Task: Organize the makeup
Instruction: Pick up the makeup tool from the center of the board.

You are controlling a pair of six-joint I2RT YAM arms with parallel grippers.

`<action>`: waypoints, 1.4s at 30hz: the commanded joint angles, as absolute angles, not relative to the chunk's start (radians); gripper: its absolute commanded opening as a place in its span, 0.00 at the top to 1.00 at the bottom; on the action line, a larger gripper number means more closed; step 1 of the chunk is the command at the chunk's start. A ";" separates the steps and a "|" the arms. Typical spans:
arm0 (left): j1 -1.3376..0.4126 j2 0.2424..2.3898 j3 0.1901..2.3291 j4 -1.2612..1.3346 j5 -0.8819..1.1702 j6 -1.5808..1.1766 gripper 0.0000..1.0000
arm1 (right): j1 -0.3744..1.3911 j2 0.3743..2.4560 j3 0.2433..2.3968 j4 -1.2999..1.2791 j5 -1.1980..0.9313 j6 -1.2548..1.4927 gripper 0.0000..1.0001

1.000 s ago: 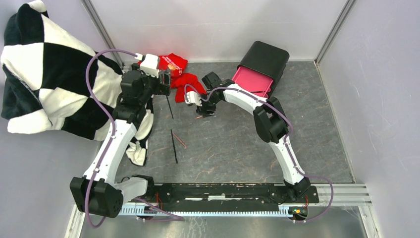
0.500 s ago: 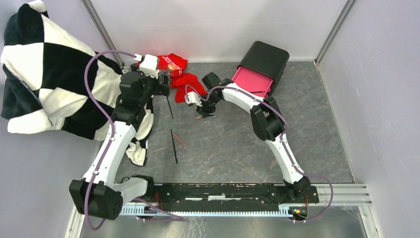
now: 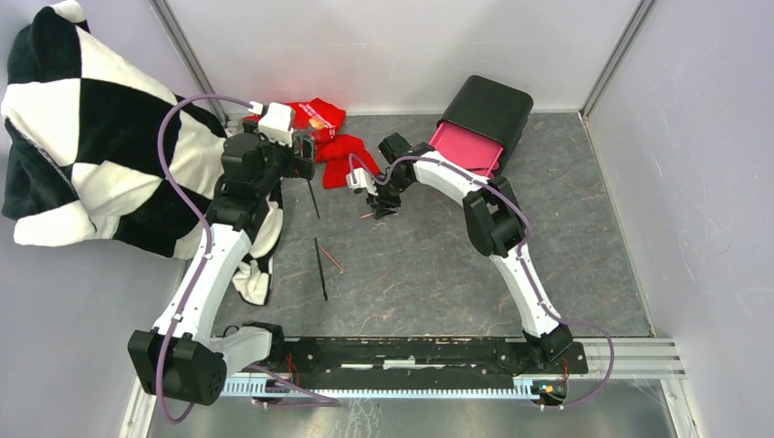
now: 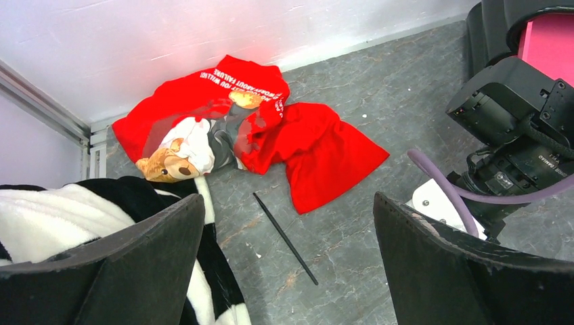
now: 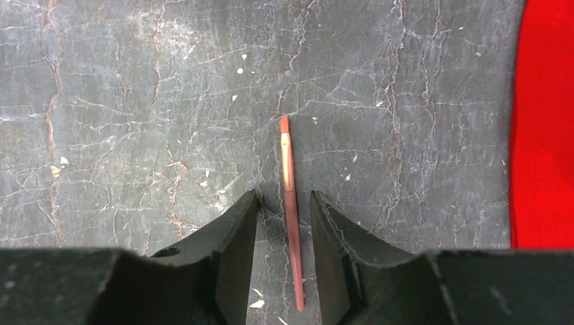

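Observation:
A thin pink-brown pencil [image 5: 290, 196] lies flat on the grey floor. My right gripper [image 5: 284, 196] is lowered over it, jaws partly closed, one on each side, with a small gap to each finger. In the top view this gripper [image 3: 381, 208] sits just right of the red cloth. A thin black pencil [image 4: 284, 238] lies below my left gripper [image 4: 288, 203], which hangs wide open and holds nothing. A second black pencil [image 3: 320, 269] and a thin brown one [image 3: 332, 259] lie nearer the arm bases.
A red cloth [image 4: 325, 152] with a bear print is bunched by the back wall. A black box with an open pink drawer [image 3: 481, 123] stands at the back right. A black-and-white checked blanket [image 3: 82, 137] drapes over the left side.
The right gripper's jaws have narrowed around the pink-brown pencil, and its wrist has shifted slightly. The left arm has barely moved and stays wide open.

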State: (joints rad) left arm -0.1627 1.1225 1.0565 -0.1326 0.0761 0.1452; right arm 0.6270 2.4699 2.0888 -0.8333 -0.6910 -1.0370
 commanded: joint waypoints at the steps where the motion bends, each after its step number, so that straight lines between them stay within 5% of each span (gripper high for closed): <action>1: -0.156 1.098 1.055 -0.108 0.089 0.116 0.00 | 0.633 2.531 2.059 -0.958 -0.669 -1.063 0.61; 9: -0.156 1.097 1.054 -0.108 0.089 0.117 0.00 | 0.633 2.502 1.993 -0.946 -0.648 -1.037 0.73; 17: -0.156 1.097 1.057 -0.107 0.087 0.123 0.00 | 0.633 2.381 1.857 -0.818 -0.659 -0.935 1.00; 30: -0.156 1.103 1.055 -0.099 0.085 0.119 0.00 | 0.635 2.014 1.706 -0.774 -0.742 -0.845 1.00; 42: -0.156 1.099 1.054 -0.097 0.100 0.114 0.00 | 0.525 1.795 1.782 -0.807 -0.571 -0.801 1.00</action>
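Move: The makeup tool, a thin reddish brush lying left-to-right with its bristles to the left, is already between the right hand's half-open fingertips, its middle about 1 cm back, 2 cm to the right and 1 cm below. The red cloth lies some 19 cm ahead and 17 cm left, and a loose pink stick about 12 cm back and 12 cm left. From the idle left hand the tool is some 16 cm right, level fore-and-aft, 30 cm below. The brush is pinched across its shaft, a little to the bristle side of its middle, as the right fingers shut fully while the hand eases back just over a centimetre. Keeping the pinch, the hand draws back and right close above the table for a few centimetres, then rises fast, about 18 cm in all, drifting farther right and turning some 10 degrees clockwise. ##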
